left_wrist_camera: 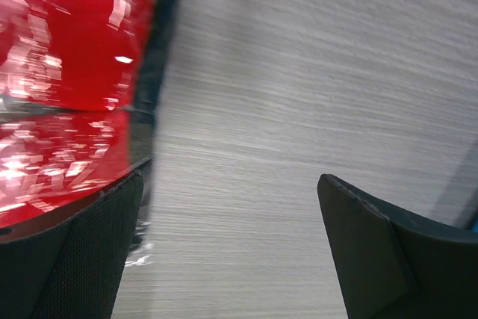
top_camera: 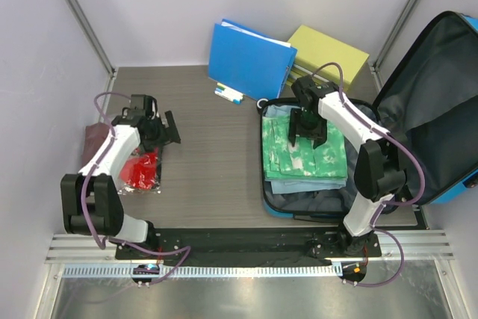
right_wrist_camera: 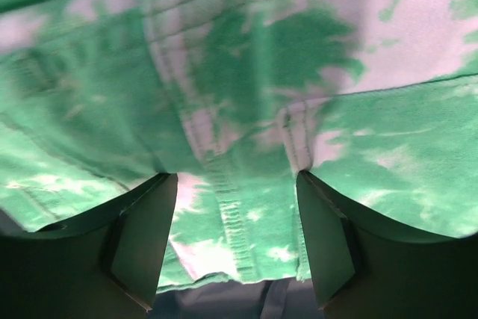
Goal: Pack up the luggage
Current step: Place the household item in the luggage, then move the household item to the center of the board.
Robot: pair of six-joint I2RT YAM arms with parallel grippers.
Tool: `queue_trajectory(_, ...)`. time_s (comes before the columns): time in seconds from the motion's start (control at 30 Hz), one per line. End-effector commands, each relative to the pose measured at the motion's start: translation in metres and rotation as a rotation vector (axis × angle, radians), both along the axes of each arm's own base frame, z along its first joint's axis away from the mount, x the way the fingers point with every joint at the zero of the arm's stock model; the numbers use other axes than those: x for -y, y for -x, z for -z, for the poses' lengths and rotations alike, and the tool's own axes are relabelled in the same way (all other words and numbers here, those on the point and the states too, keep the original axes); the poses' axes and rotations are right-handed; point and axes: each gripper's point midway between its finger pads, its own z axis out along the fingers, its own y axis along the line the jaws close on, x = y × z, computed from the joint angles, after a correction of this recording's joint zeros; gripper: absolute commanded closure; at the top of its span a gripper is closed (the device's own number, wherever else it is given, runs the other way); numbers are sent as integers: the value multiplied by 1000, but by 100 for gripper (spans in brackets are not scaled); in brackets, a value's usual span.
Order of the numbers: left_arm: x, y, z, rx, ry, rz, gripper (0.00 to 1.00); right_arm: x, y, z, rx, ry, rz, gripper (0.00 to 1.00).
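Note:
The luggage (top_camera: pixel 429 102) lies open at the right, its blue lid leaning back and showing dark grey lining. A folded green-and-white tie-dye garment (top_camera: pixel 306 156) lies in the lower half on top of pale blue cloth. My right gripper (top_camera: pixel 308 134) hangs low over this garment with its jaws open. In the right wrist view the fingers straddle a seam of the garment (right_wrist_camera: pixel 246 72), and the dark lining (right_wrist_camera: pixel 246 305) shows below it. My left gripper (top_camera: pixel 172 129) is open over bare table, just beyond a red shiny packet (top_camera: pixel 140 171). In the left wrist view the packet (left_wrist_camera: pixel 67 72) lies beside the left finger (left_wrist_camera: pixel 97 252).
A blue folder (top_camera: pixel 250 57) and a yellow-green box (top_camera: pixel 328 54) stand at the back. A small white-and-blue item (top_camera: pixel 229 95) lies in front of the folder. A maroon bundle (top_camera: pixel 95 138) sits at the far left edge. Grey walls close in the table.

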Motion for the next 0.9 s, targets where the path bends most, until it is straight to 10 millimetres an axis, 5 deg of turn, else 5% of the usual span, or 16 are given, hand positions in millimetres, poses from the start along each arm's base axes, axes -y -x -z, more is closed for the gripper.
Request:
queue_trajectory(0.0, -45, 0, -35, 67, -243, -11, 0, -20, -24, -38, 112, -48, -10, 28)
queue_trajectory(0.23, -103, 12, -34, 15, -415, -130, 2, -48, -37, -93, 233, -173, -12, 28)
queue_trajectory(0.5, -125, 7, -3, -81, -449, -171, 22, -59, -36, -112, 278, -221, -42, 28)
queue_trajectory(0.7, -106, -4, 31, -148, -329, -126, 34, -57, -33, -117, 295, -224, -53, 28)
queue_trajectory(0.87, -64, -6, 49, -164, -177, -90, 34, -58, -35, -124, 315, -229, -61, 29)
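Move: The red household item in its clear bag lies flat on the table, its middle roughly 8 cm to the left hand's left, 2 cm back and 8 cm below. A maroon pouch stands about 14 cm farther left of the item and 2 cm farther out; the markers are some 17 cm right of the left hand and 15 cm ahead. From the right hand, which hovers about 3 cm above the middle of the green trousers, the item is some 46 cm to the left and 2 cm back. The left hand arcs over towards the red household item, rising about 3 cm as it sweeps some 11 cm left, then sinking about 8 cm until its fingertips are close above the bag; whether they touch can't be seen. Its fingers swing leftwards by around 20 degrees and narrow from wide open to about two-thirds. Meanwhile the right hand, fingers still open, climbs 9 cm off the trousers, drifting left and forward. ##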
